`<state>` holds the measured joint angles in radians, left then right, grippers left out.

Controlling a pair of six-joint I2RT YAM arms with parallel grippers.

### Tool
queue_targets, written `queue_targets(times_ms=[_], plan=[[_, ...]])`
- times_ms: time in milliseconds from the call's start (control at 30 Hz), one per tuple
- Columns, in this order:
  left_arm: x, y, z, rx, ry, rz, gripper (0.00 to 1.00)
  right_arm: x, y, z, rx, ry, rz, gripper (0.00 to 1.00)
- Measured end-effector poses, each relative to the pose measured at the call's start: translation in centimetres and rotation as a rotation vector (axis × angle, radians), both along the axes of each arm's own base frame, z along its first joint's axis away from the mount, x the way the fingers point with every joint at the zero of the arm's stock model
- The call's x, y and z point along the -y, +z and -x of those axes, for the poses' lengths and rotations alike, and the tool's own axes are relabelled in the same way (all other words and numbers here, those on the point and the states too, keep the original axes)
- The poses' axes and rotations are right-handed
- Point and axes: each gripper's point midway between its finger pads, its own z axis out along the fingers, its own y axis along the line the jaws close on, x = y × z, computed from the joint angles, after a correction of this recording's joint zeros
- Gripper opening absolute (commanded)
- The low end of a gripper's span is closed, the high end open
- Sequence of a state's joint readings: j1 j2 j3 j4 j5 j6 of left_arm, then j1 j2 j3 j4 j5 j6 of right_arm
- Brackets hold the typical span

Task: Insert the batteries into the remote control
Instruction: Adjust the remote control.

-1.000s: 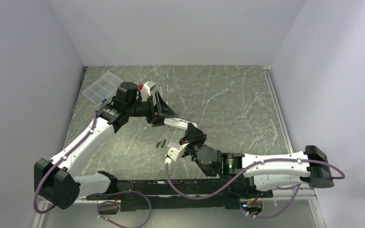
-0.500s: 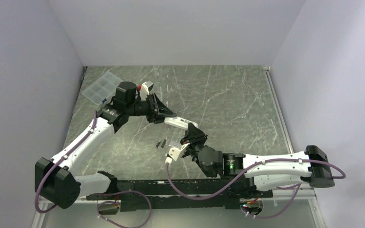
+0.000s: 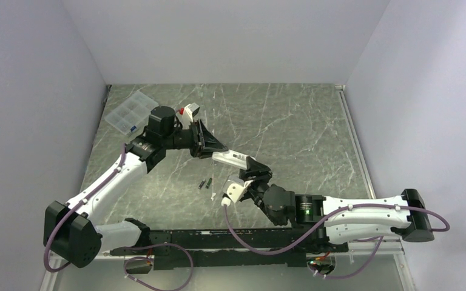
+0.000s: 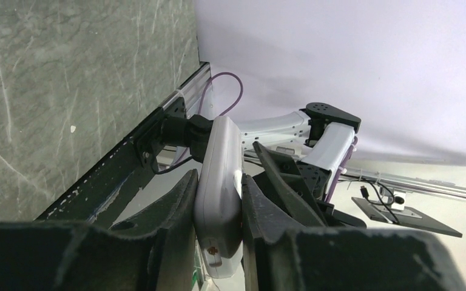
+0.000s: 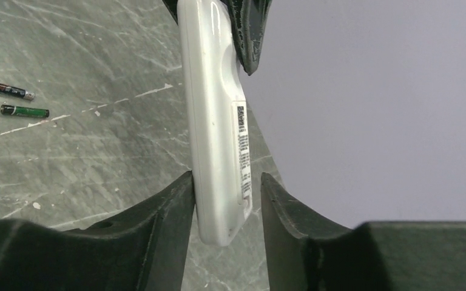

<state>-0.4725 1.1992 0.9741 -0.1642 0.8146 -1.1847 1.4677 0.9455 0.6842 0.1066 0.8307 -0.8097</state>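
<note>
The remote control (image 3: 230,159) is a white oblong handset held above the table between the two arms. My left gripper (image 3: 215,148) is shut on one end of it; in the left wrist view both pads press the remote's (image 4: 220,176) sides at my left gripper (image 4: 218,182). My right gripper (image 3: 252,173) stands open around the other end. In the right wrist view the remote (image 5: 215,121) touches one finger of my right gripper (image 5: 226,179), with a gap at the other. Two dark batteries (image 3: 205,182) lie on the table, one battery (image 5: 9,90) beside the other battery (image 5: 24,111).
A clear compartment box (image 3: 128,111) sits at the table's far left corner. The black base rail (image 3: 218,237) runs along the near edge. The marble tabletop (image 3: 297,133) stretches to the right, bounded by grey walls.
My left gripper has shut on the remote. My right gripper's jaws have parted from it, and the right arm has shifted slightly to the right.
</note>
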Motion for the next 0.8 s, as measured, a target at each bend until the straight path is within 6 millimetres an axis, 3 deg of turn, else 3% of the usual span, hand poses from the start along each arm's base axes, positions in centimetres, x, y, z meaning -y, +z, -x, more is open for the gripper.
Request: queue_targets(times_ms=[333,567,800], plan=[[-0.2,-0.9,-0.2,0.046,0.002,-0.027,0.0,0.6,-0.3,1.6,-0.133,0.086,-0.09,0.64],[-0.4,-1.9,0.0,0.059,-0.004,-0.046,0.0,1.3,1.4,3.2,-0.26,0.147,-0.21,0.73],[-0.6,-2.6,0.2,0.108,-0.02,-0.064,0.0,2.2,3.4,3.7,-0.399,0.087,-0.358,0.83]])
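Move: About 4 cm to the left of the right hand, 2 cm ahead and roughly 1 cm higher is the middle of the remote control, its near end still between those loosened fingertips. From the left hand, which grips the other end, the remote's middle is some 5 cm to the right, 2 cm back and nearly level. The two batteries lie on the table about 6 cm left of the left hand, 3 cm ahead and some 24 cm below. Backing away from the remote's free end, the right hand opens its already loosened fingers wide and draws back about 4 cm, dipping slightly before rising some 3 cm and drifting right. Its wrist tips down and rolls left side up, some 30 degrees in all. The left hand keeps its pinch and lowers the remote 2 to 3 cm, tilting it slightly. ##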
